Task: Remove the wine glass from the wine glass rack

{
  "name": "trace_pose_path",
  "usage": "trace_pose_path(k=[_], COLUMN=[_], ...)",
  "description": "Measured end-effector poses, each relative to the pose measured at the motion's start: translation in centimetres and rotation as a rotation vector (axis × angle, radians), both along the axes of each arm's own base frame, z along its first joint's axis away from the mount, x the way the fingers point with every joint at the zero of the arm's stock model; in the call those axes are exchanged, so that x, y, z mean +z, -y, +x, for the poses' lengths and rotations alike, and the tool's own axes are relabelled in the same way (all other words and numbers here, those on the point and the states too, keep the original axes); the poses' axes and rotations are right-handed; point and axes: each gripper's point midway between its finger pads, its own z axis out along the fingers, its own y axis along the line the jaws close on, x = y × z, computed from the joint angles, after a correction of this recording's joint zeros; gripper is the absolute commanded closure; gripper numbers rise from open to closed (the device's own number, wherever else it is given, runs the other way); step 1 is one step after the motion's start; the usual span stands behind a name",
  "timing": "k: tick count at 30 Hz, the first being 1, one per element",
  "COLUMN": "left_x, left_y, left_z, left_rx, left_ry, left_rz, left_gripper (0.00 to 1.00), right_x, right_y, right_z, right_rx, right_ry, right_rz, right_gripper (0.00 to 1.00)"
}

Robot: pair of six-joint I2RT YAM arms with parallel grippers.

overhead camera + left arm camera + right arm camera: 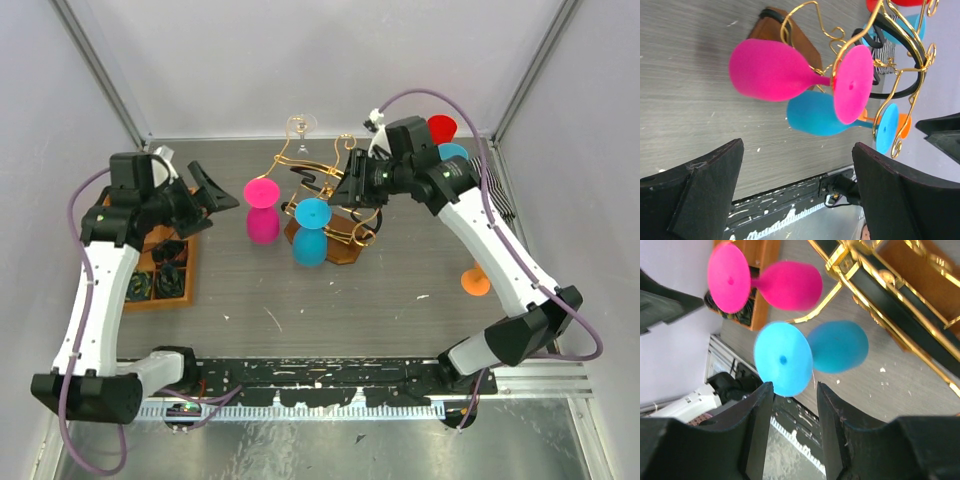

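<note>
The wine glass rack [335, 195] of gold wire on a brown base stands mid-table. A pink wine glass [263, 210] and a blue wine glass [311, 232] hang upside down from its left arms. My left gripper [222, 192] is open and empty, just left of the pink glass. In the left wrist view the gripper [796, 147] faces the pink glass [770, 70] and the blue one [815, 120] from a distance. My right gripper [342, 192] is over the rack. In the right wrist view it [794, 386] is open, with the foot of the blue glass [782, 360] just beyond its fingertips and the pink glass [790, 285] farther off.
An orange compartment tray [165, 275] lies at the left. A clear glass [300, 128] hangs upside down at the back of the rack. A red cup [441, 128] and a blue cup [452, 152] are at the back right, and an orange piece [475, 282] lies at the right.
</note>
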Motion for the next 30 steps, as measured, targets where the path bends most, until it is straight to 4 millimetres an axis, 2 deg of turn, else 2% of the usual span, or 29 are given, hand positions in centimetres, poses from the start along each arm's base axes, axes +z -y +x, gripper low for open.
trace_pose_path(k=[4,7,11,16,23,30], left_x=[-0.6,-1.6,-2.5,-1.4,-0.6,-0.9], left_y=[2.8,4.0,4.0,4.1,4.5,4.9], left_z=[1.7,3.4,4.4,5.0,5.5,5.6], left_rx=[-0.059,-0.07,-0.042,-0.034,-0.042,-0.053], left_ry=[-0.023,-0.06,-0.085,-0.058,-0.039,-0.059], left_rz=[-0.015,-0.012,-0.01,-0.022,-0.042,-0.058], left_gripper=[0.12,0.19,0.28,0.44,0.45,0.66], right_x=[2.8,3.7,3.4,3.4,3.5,3.4], right_y=[-0.2,0.0,0.6,1.1,1.3,1.4], right_z=[1.1,1.1,0.9,0.7,0.4,0.5], right_rx=[-0.002,-0.004,-0.011,-0.022,-0.027,-0.031], right_ry=[0.069,0.097,0.097,0.102,0.106,0.105], right_rz=[0.008,0.003,-0.024,-0.04,-0.042,-0.046], right_gripper=[0.52,0.5,0.5,0.5,0.5,0.5])
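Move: The pink glass's upturned foot hangs about 6 cm ahead, 8 cm right and 2 cm below the left gripper. The blue glass's foot is roughly 5 cm nearer the base and 11 cm right of it, about 1 cm lower; the gold rack top is about 15 cm right of the pink foot. From the right gripper, the blue foot lies some 8 cm left, level ahead and 4 cm lower, the pink foot 19 cm left, 5 cm ahead and 4 cm lower. Bring the left gripper forward and right about 7 cm to the near-left rim of the pink glass's foot, dipping some 2 cm on the way and coming partly back up, while its wide-open fingers narrow to under half and straddle the rim without clamping. Lift the right gripper about 3.5 cm beside the rack, then let it hover there, fingers half open. ##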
